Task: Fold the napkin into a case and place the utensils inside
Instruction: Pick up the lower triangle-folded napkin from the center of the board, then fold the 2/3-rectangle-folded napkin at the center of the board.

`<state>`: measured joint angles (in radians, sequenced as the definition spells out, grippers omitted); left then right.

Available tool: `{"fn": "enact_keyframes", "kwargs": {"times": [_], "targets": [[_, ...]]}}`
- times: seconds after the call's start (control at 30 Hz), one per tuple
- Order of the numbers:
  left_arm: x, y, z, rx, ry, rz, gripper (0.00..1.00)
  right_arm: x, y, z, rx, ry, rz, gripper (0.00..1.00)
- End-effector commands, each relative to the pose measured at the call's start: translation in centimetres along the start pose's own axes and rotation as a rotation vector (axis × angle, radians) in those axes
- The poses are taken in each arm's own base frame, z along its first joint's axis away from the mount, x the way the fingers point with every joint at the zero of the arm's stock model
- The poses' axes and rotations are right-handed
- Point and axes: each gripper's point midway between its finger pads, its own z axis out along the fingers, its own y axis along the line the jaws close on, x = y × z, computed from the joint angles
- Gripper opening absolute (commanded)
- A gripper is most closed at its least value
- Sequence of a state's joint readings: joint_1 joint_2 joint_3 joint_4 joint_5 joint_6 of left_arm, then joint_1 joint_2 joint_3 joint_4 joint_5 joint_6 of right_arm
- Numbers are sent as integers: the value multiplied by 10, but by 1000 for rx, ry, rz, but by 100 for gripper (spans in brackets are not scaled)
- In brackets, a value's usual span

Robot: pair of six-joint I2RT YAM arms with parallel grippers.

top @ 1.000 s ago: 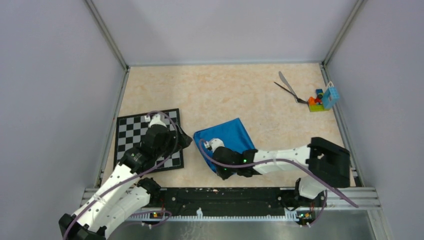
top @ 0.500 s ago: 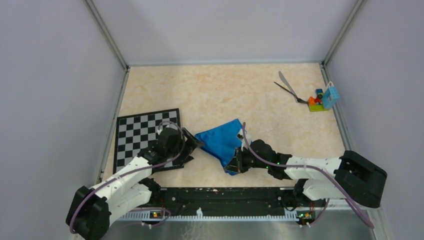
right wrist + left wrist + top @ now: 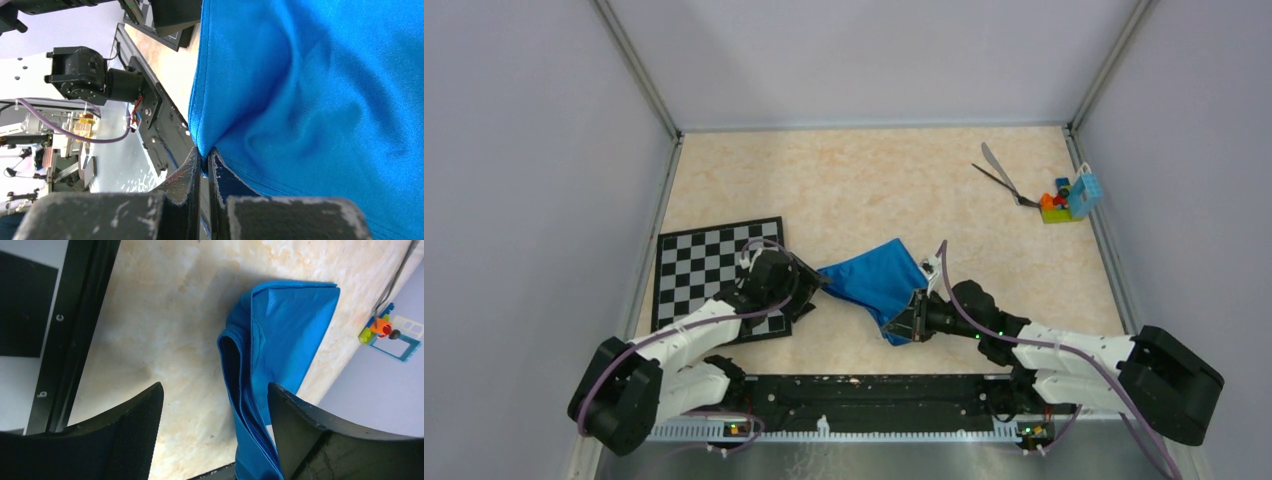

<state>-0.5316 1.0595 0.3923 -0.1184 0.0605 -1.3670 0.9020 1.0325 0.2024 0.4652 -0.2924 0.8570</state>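
Observation:
The shiny blue napkin (image 3: pixel 871 280) lies folded and rumpled on the table, just right of the chessboard. My left gripper (image 3: pixel 812 287) is open at its left corner. In the left wrist view the napkin's layered edge (image 3: pixel 250 390) runs between the fingers, close to the right finger (image 3: pixel 320 440). My right gripper (image 3: pixel 908 325) is shut on the napkin's near corner and holds it slightly raised, as the right wrist view (image 3: pixel 204 159) shows. The utensils, a silver knife (image 3: pixel 995 163) and a thin black piece (image 3: pixel 996 179), lie crossed at the far right. No case is formed.
The black-and-white chessboard (image 3: pixel 702 268) lies at the left, partly under my left arm. Small colourful toy blocks (image 3: pixel 1066 198) sit by the right wall next to the utensils. A black rail (image 3: pixel 874 390) runs along the near edge.
My left gripper has moved down to the napkin's left corner. My right arm has swung right, drawing the napkin's near corner rightward with it.

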Motion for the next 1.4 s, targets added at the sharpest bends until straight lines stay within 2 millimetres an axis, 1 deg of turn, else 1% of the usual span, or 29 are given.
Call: {"fn": "enact_keyframes", "kwargs": {"times": [0.0, 0.03, 0.13, 0.27, 0.37, 0.4, 0.5, 0.6, 0.63, 0.67, 0.8, 0.93, 1.03, 1.17, 1.37], "targets": [[-17, -32, 7, 62, -69, 38, 77, -12, 12, -3, -57, -44, -13, 0], [-23, -35, 10, 60, -97, 50, 74, -12, 12, -3, -59, -46, -14, 0], [-24, -41, 18, 50, -93, 70, 65, -12, 11, -3, -58, -45, -19, 0], [-26, -42, 28, 22, -90, 100, 52, -10, 10, -4, -58, -38, -20, 0], [-27, -48, 33, 16, -80, 134, 38, -8, 9, -4, -57, -33, -18, 0], [-27, -51, 33, 11, -80, 154, 31, -6, 8, -4, -55, -26, -16, 0], [-34, -56, 31, -51, -113, 205, 19, 3, 6, -3, -62, 20, 5, 0], [-35, -59, 30, -139, -138, 251, 2, 20, -2, -1, -49, 108, 46, 0], [-36, -56, 28, -200, -155, 268, 0, 27, -5, -2, -49, 137, 60, 0], [-32, -65, 27, -226, -163, 290, 0, 32, -7, -3, -48, 162, 72, 0], [-27, -69, 22, -400, -238, 324, 0, 49, -16, -8, -48, 236, 111, 0], [-15, -74, 25, -523, -285, 317, 0, 56, -27, -15, -33, 253, 129, 0], [-4, -82, 35, -582, -302, 325, 0, 57, -33, -19, -13, 252, 125, 0], [5, -90, 48, -634, -321, 328, 0, 54, -41, -26, 24, 236, 98, 0], [16, -95, 71, -665, -318, 348, 0, 41, -56, -35, 144, 186, 26, 0]]}}
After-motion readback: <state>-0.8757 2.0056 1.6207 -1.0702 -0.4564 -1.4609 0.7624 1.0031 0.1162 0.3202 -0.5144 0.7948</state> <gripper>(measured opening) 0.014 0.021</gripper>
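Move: Open just short of the napkin's lifted left edge, the left hand has that edge about 4 cm ahead, 2 cm right and slightly below. From the left hand, the far corner lies some 11 cm ahead and 16 cm right, and the checkerboard's middle about 18 cm left. The right hand already holds the napkin's near corner; from there the left edge is roughly 12 cm ahead, 13 cm left and 5 cm lower. Reaching about 6 cm forward and a little right, the left hand shuts its fingers on the napkin's left edge, then carries it some 7 cm right, rising a few centimetres before sinking again, while the wrist rolls about 40 degrees to point the fingers down. Once the left fingers are nearly shut, the right, still pinching the near corner, lowers it about 5 cm, drawing it back and right. ##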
